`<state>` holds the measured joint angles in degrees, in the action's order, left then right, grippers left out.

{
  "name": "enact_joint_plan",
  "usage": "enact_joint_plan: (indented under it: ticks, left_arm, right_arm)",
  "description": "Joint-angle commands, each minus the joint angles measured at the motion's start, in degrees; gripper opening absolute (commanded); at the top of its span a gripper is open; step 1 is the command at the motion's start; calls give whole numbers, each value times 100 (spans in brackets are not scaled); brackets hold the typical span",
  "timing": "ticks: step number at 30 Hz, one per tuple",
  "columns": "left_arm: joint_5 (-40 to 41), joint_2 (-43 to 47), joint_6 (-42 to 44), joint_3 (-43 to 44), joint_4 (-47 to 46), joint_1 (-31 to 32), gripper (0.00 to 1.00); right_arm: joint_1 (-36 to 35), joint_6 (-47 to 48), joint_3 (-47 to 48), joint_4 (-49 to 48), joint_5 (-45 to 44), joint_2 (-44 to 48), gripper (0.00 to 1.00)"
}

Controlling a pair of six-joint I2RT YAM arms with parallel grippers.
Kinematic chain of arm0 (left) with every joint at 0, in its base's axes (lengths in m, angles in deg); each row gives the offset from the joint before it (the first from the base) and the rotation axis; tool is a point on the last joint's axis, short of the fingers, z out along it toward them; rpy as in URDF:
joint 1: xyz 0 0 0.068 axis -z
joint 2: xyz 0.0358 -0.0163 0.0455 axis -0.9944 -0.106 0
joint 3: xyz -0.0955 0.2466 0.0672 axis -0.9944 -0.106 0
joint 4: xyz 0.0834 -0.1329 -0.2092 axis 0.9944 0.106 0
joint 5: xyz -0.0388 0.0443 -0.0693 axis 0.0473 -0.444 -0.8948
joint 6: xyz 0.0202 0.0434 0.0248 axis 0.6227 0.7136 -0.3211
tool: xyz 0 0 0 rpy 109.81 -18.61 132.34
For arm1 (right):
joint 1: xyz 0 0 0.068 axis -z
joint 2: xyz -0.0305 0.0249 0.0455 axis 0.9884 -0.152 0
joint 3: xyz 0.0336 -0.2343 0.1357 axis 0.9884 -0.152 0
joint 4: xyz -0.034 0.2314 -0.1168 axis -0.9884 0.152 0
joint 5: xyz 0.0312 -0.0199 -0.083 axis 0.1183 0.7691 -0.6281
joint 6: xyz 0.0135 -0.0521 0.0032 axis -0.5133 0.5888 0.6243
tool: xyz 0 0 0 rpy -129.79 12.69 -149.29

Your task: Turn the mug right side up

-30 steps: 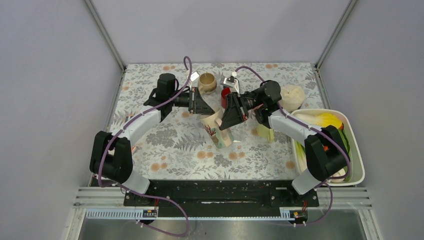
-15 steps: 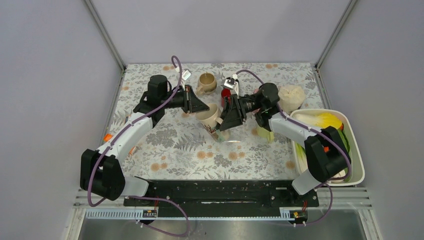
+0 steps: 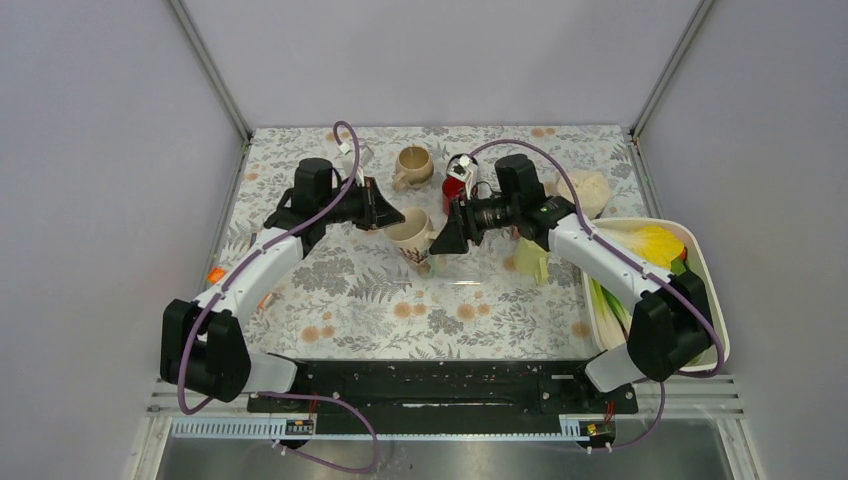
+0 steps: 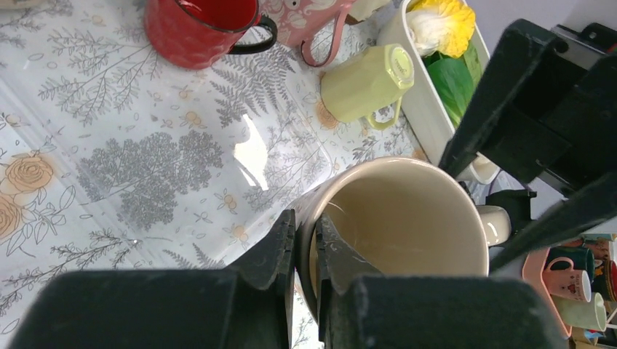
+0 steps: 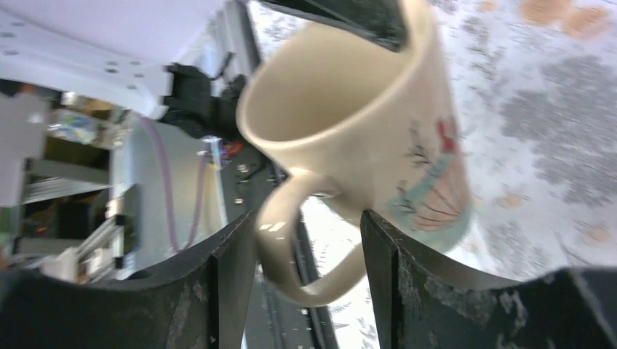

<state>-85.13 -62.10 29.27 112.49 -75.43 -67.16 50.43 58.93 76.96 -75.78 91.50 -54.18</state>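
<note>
The cream mug [image 3: 410,232] with a painted plant pattern is near the table's middle, mouth facing up and slightly tilted. My left gripper [image 3: 385,215] is shut on its rim, one finger inside and one outside the wall, as the left wrist view shows at the mug [image 4: 407,218] and the left gripper [image 4: 305,225]. My right gripper [image 3: 440,235] is open just right of the mug. In the right wrist view the mug's handle [image 5: 291,240] hangs between the spread fingers of the right gripper [image 5: 307,218] without being pinched. Whether the mug's base touches the table I cannot tell.
A brown mug [image 3: 412,165] and a red mug [image 3: 452,187] stand behind. A yellow-green mug [image 3: 530,265] lies to the right, beside a white tub [image 3: 712,300] of vegetables. A pale pink mug [image 3: 585,190] sits at the back right.
My right gripper opened and let go of the mug, moving down with its fingers still around the handle. The left gripper turned the mug from tilted over to mouth-up and shifted it slightly back.
</note>
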Motion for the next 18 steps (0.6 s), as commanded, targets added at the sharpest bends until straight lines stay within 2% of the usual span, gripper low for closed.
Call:
enact_joint_plan:
  ticks: [1,6,18]
  left_arm:
    - [-32,418,-56,43,-295,65,0]
    - [40,427,3,-14,-283,65,0]
    - [329,354,55,-50,-295,147,0]
  right_arm:
    - [-164,1372,314,1076,-1419,40,62]
    - [-306,1886,198,1116,-2077,55,62]
    - [-856,2800,-45,856,-2976,116,62]
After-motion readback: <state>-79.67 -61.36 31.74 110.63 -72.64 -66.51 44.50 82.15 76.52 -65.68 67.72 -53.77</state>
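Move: The left gripper already holds the mug, mouth up, by its rim; the mug's middle is about 3 cm to this hand's right, 3 cm back and 5 cm lower. From the right hand it is roughly 6 cm left, 3 cm forward and 6 cm lower, handle towards this hand. The red mug stands some 16 cm ahead of the right hand and 3 cm to its right, the green mug about 5 cm ahead and 18 cm right, both some 15 cm lower. Bring the open right gripper down about 6 cm and slightly forward onto the mug's handle, tipping its fingers some 20 degrees further down and rolling its far side up, with the handle between the finger pads but not gripped. Meanwhile lower the left gripper about 2 cm and slightly left, keeping its pinch on the rim, and ease to a stop. ##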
